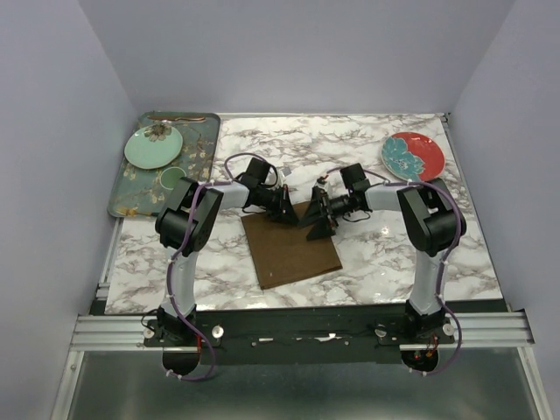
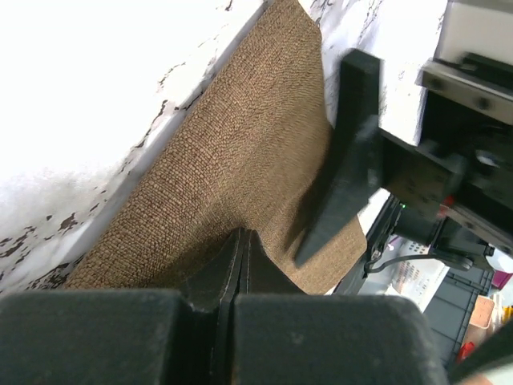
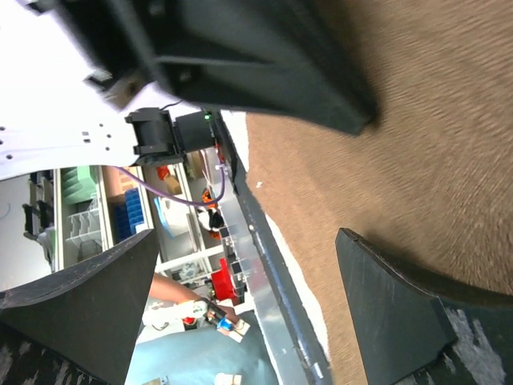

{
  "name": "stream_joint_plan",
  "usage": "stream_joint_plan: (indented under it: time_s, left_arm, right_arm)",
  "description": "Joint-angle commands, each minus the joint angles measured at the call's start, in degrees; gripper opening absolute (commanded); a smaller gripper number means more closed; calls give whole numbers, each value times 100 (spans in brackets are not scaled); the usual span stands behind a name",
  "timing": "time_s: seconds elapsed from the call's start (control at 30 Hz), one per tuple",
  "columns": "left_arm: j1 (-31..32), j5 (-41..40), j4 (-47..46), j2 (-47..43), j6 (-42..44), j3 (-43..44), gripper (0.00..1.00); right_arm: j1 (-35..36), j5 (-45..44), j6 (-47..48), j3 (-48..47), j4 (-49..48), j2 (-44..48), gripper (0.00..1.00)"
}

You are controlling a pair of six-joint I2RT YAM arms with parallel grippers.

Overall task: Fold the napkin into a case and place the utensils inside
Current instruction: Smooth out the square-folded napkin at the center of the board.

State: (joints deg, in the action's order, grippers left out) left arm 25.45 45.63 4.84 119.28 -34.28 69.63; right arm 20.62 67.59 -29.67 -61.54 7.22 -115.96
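Observation:
The brown napkin [image 1: 293, 247] lies flat on the marble table, its weave filling part of the left wrist view [image 2: 240, 136] and part of the right wrist view [image 3: 433, 144]. My left gripper [image 1: 287, 210] is shut, its tips [image 2: 240, 235] down against the cloth near its far edge; whether cloth is pinched between them I cannot tell. My right gripper [image 1: 317, 219] stands open opposite it [image 3: 240, 273], one finger [image 3: 393, 313] over the napkin, nothing between the fingers. One thin copper-brown utensil [image 1: 175, 117] lies along the tray's far edge.
A dark green floral tray [image 1: 127, 197] at the far left carries a pale green plate [image 1: 154, 146]. A red plate with a teal pattern [image 1: 413, 156] sits at the far right. The right finger [image 2: 345, 160] hangs close to my left tips.

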Motion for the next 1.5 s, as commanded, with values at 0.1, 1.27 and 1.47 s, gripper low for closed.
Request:
stream_joint_plan:
  time_s: [0.1,1.27,1.47]
  left_arm:
    - [-23,-309,43,121,141,-89,0]
    - [-76,-449,210,341,299,7,0]
    - [-23,-493,184,315,308,-46,0]
  right_arm:
    - [380,-53,-310,-174,245,996,100]
    - [258,87,402,1117,482,1487,100]
    - [645,70,-196,1556,-80,1849,100]
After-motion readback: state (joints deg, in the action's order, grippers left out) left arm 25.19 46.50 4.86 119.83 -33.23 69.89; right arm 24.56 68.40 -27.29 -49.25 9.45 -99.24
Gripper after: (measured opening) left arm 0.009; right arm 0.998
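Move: The folded napkin has its middle about 8 cm to the right hand's left and 4 cm back towards the base, some 2 cm below it. Its near right corner is roughly 10 cm back and 7 cm right of that hand; the red plate stands about 20 cm ahead and 26 cm right. From the left hand, the napkin's middle is some 7 cm back and 1 cm left, about 2 cm below. The napkin stays under the left hand's shut fingertips, which keep resting near its far edge, while the right hand, fingers still wide open, hops up about 6 cm and back, then dips to the cloth's level some 4 cm nearer the base. From there it sweeps low, rightwards and back towards the near edge, and finally rises again, finishing about 7 cm back. ##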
